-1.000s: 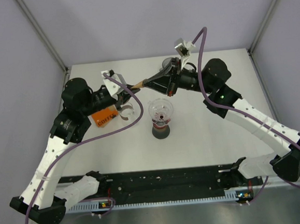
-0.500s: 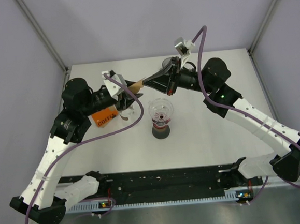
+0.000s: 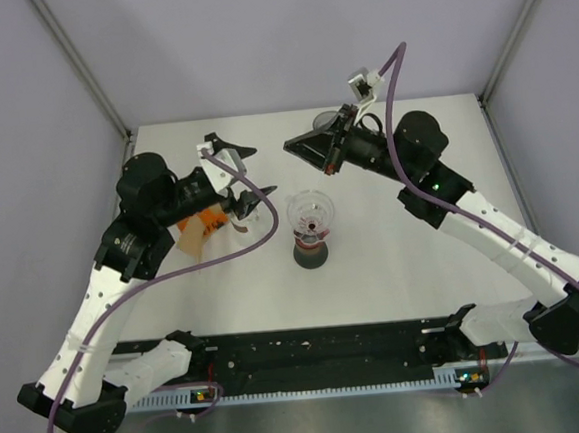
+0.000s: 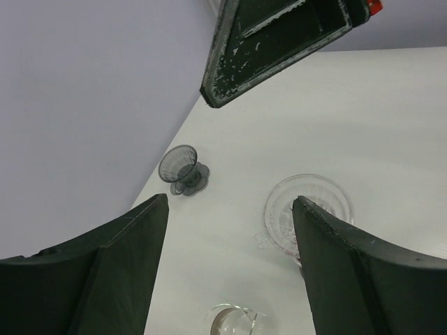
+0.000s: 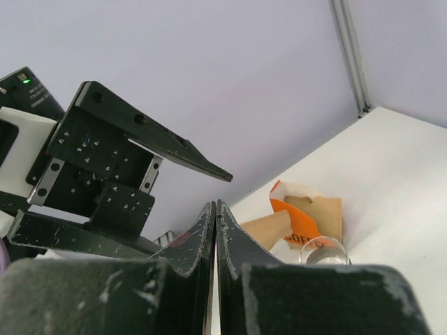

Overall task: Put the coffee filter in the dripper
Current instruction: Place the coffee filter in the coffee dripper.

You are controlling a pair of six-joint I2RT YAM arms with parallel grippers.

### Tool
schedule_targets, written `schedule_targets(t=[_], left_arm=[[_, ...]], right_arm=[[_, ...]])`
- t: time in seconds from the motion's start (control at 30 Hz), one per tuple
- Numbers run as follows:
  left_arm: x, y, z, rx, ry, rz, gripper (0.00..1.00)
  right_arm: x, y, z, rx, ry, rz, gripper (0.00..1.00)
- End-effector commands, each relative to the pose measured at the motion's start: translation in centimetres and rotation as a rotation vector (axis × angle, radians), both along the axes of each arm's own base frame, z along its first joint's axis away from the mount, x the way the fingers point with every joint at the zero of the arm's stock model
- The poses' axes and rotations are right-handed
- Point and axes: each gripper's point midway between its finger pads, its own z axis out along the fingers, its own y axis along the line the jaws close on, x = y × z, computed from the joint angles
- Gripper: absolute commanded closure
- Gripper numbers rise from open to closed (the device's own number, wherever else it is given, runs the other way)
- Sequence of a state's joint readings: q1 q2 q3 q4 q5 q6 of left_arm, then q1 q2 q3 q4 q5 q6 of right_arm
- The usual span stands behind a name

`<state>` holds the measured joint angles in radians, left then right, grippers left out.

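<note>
The clear dripper stands on a dark base mid-table and also shows in the left wrist view as a dripper. A brown coffee filter lies on the table against the orange filter packet; the right wrist view shows that filter beside the packet. My left gripper hangs open and empty left of the dripper, its jaws wide in its own view. My right gripper is shut above and behind the dripper, with nothing visible between its jaws.
A small clear glass stands between the packet and the dripper, under my left gripper. A small grey cup-like dripper sits near the back edge. Grey walls close in the table at the back and sides.
My left gripper has opened wide. The brown filter stretched between both grippers is gone from the air, and a brown filter now lies by the packet. My right gripper tilted up slightly.
</note>
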<state>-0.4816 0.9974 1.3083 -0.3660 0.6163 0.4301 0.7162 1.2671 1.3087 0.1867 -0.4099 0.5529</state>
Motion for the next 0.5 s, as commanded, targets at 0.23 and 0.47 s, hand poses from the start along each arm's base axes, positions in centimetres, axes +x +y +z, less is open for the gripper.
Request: schedule_targets(t=[0.23,0.47], left_arm=[[5.0,7.2,-2.8,0.088,0.259,0.422,0.23],[3.7,17.4,-9.5,0.303,0.535,0.7,0.18]], right_arm=[[1.3,-3.0,-0.5,-0.079,-0.042,-0.169,1.0],[0.7,-4.3,-0.5,-0.122,-0.129,-0.203,0.97]])
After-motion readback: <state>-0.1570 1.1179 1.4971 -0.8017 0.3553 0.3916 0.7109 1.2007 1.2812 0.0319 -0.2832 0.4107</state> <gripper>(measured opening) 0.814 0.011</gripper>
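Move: The loose filter, already out of the left fingers and still in the air, is about 16 cm to the left hand's left, 1 cm ahead and some 27 cm below. From that hand, the coffee bag lies 11 cm ahead, 16 cm left; the glass beaker 10 cm ahead, 6 cm left, both nearly 40 cm down. The dripper stands 7 cm right, 2 cm ahead, 26 cm below. From the right hand, the filter is some 20 cm left, level in reach, 30 cm below. Swing the empty left gripper away from above the dripper, first forward, then mostly left, about 13 cm in all and sinking some 5 cm, towards a place high over the coffee bag. Turn it some 30 degrees counter-clockwise, tipping down, fingers kept wide open. Ease the right hand, still shut, slightly forward and down, then right, touching nothing. ##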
